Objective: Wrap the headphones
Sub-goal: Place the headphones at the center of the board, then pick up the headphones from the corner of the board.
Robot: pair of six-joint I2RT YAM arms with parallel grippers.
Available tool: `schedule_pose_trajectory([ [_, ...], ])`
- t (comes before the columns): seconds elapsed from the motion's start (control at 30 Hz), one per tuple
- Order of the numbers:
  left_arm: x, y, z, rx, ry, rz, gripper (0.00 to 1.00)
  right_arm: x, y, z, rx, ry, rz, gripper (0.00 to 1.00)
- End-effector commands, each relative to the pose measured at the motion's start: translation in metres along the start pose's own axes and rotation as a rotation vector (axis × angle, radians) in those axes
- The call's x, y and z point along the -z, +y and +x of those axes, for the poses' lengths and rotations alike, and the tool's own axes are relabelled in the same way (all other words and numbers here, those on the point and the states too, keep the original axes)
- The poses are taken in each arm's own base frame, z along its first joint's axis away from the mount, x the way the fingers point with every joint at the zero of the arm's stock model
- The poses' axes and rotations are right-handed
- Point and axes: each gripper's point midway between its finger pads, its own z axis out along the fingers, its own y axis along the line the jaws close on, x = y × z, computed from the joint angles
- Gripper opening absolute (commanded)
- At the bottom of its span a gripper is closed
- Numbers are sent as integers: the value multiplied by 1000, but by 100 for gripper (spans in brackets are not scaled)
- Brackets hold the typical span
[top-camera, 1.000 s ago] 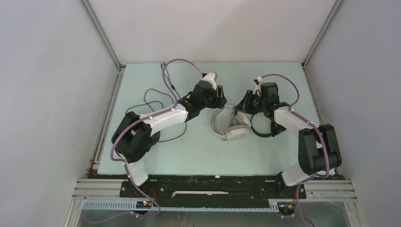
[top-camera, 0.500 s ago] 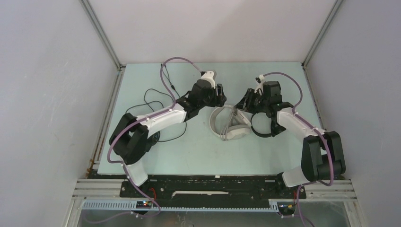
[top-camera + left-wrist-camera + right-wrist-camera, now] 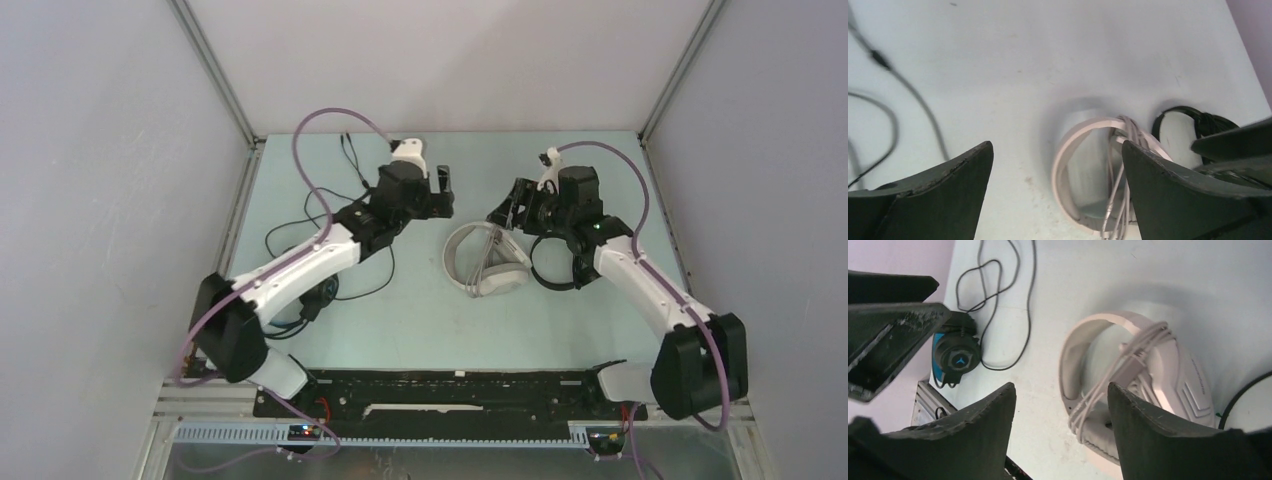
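White-grey headphones (image 3: 486, 262) lie mid-table with their pale cable (image 3: 1128, 365) wound across the headband. Smaller all-black headphones (image 3: 556, 266) lie just to their right, under the right forearm. Black headphones with a blue band (image 3: 318, 296) lie at the left, partly under the left arm, and their thin black cable (image 3: 305, 215) sprawls loose. My left gripper (image 3: 442, 192) hovers open, behind and left of the white pair (image 3: 1068, 165). My right gripper (image 3: 503, 208) hovers open just behind that pair (image 3: 1173, 380). Neither holds anything.
The pale green table (image 3: 420, 330) is boxed in by grey walls and metal frame posts (image 3: 215, 70). A black rail (image 3: 450, 385) with the arm bases runs along the near edge. Purple arm hoses (image 3: 310, 150) loop above the left arm.
Both grippers have opened wider and drawn back from the white-grey headphones. The left arm swung left and toward the back; the right arm rose. The headphones stayed put.
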Motion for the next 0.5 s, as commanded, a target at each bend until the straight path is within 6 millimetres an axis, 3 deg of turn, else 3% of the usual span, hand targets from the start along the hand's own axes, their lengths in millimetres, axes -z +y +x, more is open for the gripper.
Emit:
schedule_pose_trajectory([
  [0.0, 51, 60, -28, 6, -64, -242, 100, 25, 47, -32, 142, -126, -62, 74],
  [0.13, 89, 110, -25, -4, -57, -396, 100, 33, 68, -28, 207, -142, -85, 99],
  [0.2, 110, 139, -19, 18, -47, -485, 100, 35, 76, -25, 226, -145, -100, 99],
  [0.3, 141, 185, 1, 211, -31, -649, 99, 37, 88, -21, 272, -150, -129, 99],
  [0.47, 169, 220, 36, 637, -60, -736, 95, 46, 95, -34, 293, -230, -110, 100],
])
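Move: The black-and-blue headphones lie some 31 cm to the left of the left hand, 14 cm back and 18 cm below it. Their black lead runs about 14 cm to its left; the cable-wrapped white headphones sit 9 cm right, 6 cm back. From the right hand the black-and-blue pair is roughly 41 cm left and 10 cm back, the white pair 2 cm back, 1 cm left and 13 cm below, the black headphones 13 cm right and 2 cm back. Swing the open left gripper fast to the left, about 23 cm and some 6 cm back, arching over the black lead towards the black-and-blue headphones while turning it counter-clockwise some 40 degrees. Meanwhile raise the right gripper about 6 cm above the white headphones, easing left and back, tipping its fingers up and opening them fully. ##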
